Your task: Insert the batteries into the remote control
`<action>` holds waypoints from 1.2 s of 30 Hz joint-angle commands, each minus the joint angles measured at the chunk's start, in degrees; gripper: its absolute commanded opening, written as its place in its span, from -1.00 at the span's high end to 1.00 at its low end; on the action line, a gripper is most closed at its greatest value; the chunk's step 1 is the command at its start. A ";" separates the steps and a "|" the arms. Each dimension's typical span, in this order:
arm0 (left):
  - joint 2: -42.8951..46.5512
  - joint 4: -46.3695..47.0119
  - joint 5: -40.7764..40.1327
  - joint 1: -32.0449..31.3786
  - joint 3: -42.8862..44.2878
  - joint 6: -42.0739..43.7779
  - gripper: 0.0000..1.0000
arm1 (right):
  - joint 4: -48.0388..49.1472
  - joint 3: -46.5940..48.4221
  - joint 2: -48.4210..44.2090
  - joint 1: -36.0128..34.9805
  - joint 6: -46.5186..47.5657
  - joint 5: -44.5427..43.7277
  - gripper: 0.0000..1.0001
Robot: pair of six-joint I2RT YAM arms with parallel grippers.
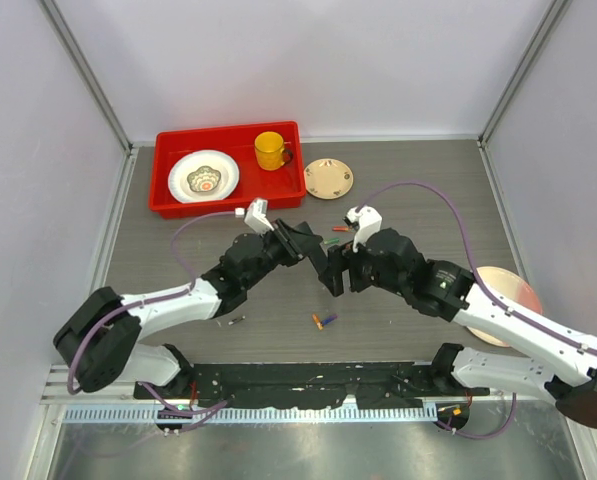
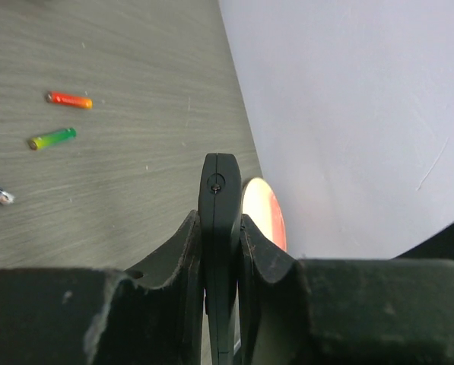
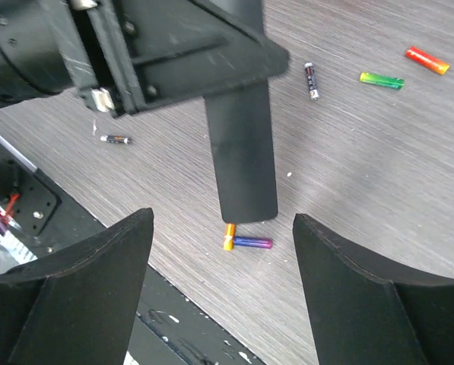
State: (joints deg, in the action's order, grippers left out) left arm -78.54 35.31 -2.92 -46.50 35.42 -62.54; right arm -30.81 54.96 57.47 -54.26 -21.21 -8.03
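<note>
My left gripper is shut on the remote control, a slim black bar seen edge-on between its jaws, held above the table. In the right wrist view the remote control hangs down from the left gripper, with its free end between the spread fingers of my right gripper, which stands open and touches nothing. Batteries lie on the table: an orange one and a purple one below the remote, a green one, a red one and a dark one farther off.
A red tray at the back holds a white plate and a yellow mug. A small saucer lies beside it. An orange plate sits at the right under my right arm. Another small battery lies near the left arm.
</note>
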 commanded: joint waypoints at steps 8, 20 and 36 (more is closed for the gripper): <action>11.92 16.37 -14.75 0.36 -12.47 7.78 1.00 | 28.04 -17.32 -7.11 5.56 -25.09 4.76 -0.61; 13.24 25.24 -15.80 0.36 -16.79 10.25 0.99 | 51.36 -23.76 1.93 11.81 -41.18 22.35 -0.61; 12.19 27.36 -14.92 0.09 -16.96 9.46 1.00 | 52.25 -21.04 7.30 11.72 -40.40 22.36 -0.47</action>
State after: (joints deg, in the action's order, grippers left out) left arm -66.32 58.15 -17.17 -46.37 18.41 -53.78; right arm 17.58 31.09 64.12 -42.52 -61.47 14.28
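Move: The left hand already holds the remote control, its middle about 3 cm back and 3 cm right at hand height. From the open right hand, the remote's middle is some 4 cm ahead, 6 cm left and roughly level. The green battery lies on the table 10 cm ahead, 7 cm right and 19 cm below the left hand. The orange-and-purple battery pair lies 5 cm back, 4 cm left and 21 cm below the right hand. Left hand carries the remote about 8 cm left and up; open right follows left and down, rolling 40°. ##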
